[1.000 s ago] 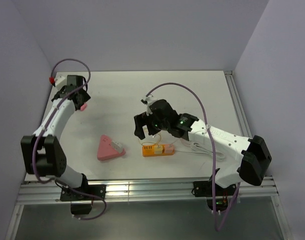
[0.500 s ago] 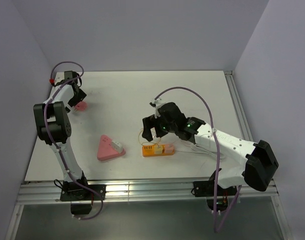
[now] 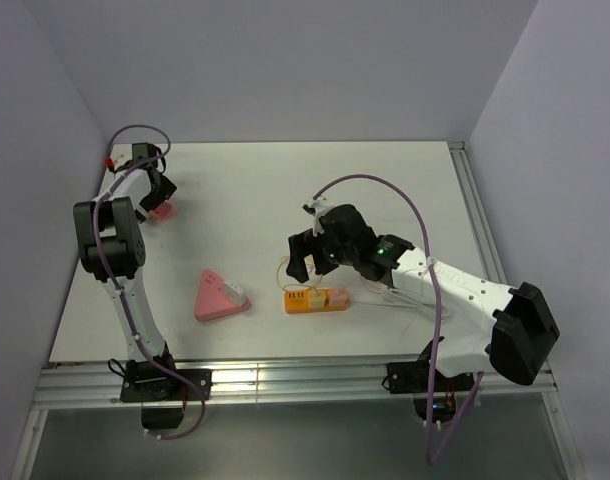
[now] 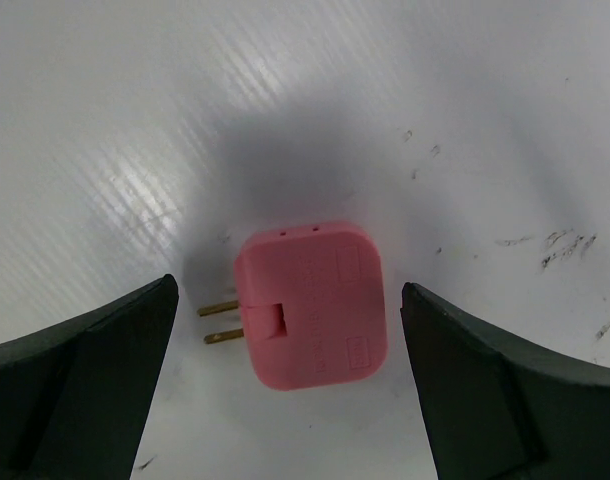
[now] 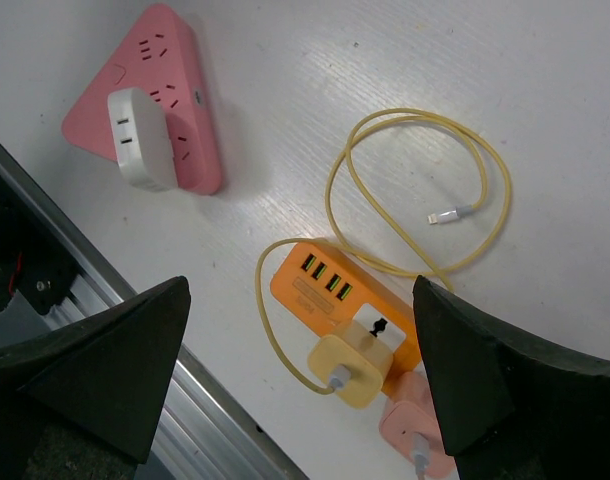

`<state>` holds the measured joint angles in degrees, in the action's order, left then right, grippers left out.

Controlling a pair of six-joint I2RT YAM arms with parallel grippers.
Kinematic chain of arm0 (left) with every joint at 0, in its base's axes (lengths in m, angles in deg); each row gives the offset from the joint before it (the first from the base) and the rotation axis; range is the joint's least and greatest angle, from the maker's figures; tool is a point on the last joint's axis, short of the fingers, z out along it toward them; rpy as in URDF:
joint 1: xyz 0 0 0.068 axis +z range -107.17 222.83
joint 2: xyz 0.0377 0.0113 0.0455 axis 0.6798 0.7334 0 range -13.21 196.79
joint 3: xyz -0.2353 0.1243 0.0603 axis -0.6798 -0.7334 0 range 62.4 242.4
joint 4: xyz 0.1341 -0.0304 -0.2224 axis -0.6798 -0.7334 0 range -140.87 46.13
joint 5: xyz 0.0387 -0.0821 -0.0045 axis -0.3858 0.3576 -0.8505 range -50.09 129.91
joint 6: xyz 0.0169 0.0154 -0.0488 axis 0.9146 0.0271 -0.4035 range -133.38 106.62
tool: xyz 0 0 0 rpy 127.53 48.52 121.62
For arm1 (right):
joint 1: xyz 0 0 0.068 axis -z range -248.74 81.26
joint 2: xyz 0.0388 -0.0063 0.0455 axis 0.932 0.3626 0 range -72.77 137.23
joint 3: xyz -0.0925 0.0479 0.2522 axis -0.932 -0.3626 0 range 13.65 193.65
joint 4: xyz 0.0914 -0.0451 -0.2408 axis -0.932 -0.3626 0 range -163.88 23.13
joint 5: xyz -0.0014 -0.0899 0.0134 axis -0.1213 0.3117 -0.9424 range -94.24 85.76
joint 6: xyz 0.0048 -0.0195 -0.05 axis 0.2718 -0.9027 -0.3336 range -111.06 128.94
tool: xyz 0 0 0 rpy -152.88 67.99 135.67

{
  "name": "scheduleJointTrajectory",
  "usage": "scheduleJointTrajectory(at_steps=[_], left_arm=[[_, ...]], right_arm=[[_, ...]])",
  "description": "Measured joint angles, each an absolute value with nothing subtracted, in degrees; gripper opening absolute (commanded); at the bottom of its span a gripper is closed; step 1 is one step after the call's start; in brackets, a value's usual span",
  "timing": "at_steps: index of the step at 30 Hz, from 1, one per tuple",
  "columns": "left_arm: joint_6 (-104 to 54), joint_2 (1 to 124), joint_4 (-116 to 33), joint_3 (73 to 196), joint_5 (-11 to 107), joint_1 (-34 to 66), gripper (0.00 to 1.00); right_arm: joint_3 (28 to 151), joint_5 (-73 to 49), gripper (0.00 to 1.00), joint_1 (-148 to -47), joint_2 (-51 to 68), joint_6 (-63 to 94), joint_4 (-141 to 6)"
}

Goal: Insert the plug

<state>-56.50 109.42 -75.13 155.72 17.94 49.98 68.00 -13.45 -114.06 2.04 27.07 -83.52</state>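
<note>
A pink plug (image 4: 310, 305) with two brass prongs pointing left lies flat on the table, far left in the top view (image 3: 163, 211). My left gripper (image 4: 287, 292) hangs open right above it, one finger on each side, touching nothing. An orange power strip (image 5: 330, 290) with several USB ports and one free white socket lies near the table's front (image 3: 315, 300). My right gripper (image 5: 300, 290) hovers open above that strip (image 3: 307, 258), holding nothing.
A yellow charger (image 5: 350, 370) and a pink charger (image 5: 415, 435) sit in the orange strip, with a yellow cable (image 5: 415, 190) looped beside it. A pink triangular power strip (image 3: 217, 296) carries a white adapter (image 5: 135, 135). The metal front rail (image 3: 285, 380) runs close by.
The left arm has folded upright and its gripper has come in over the pink plug. The right gripper has shifted slightly right, over the orange strip. Both stay open.
</note>
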Motion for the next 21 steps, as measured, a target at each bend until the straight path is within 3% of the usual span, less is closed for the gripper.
scheduleJointTrajectory(at_steps=[10, 18, 21], left_arm=[[-55.82, 112.43, -74.00, 158.32, 19.12, 49.98, 0.99], [-55.47, 113.18, -73.56, 159.15, 19.53, 49.98, 0.83], [-55.01, 113.18, -72.84, 158.75, 19.60, 50.05, 0.67]], right_arm=[[68.00, -13.63, 0.98, -114.06, 2.04, 27.07, -83.54], [68.00, -13.78, 0.98, -114.06, 2.04, 27.09, -83.54], [68.00, -13.96, 0.98, -114.06, 2.04, 27.11, -83.56]])
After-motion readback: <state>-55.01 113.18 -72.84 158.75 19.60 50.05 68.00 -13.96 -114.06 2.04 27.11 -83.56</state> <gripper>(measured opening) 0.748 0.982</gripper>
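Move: The pink plug lies just in front of the left hand, about 2 cm ahead, neither left nor right, and some 2 cm lower, with its prongs showing between the open fingers. The pink power strip is well behind, roughly 24 cm back and 21 cm to the right, with the white adapter in it about 23 cm back and 26 cm right. From the right hand the pink plug lies about 28 cm ahead, 49 cm left and 14 cm lower. Fingertips come up close on either side of the pink plug, though whether they touch it can't be seen. The left hand slides forward about 2 cm and sinks about 1 cm to bring the plug between its pads, its wrist all but unturned, and late on the wide-open fingers start closing, by about a quarter. ##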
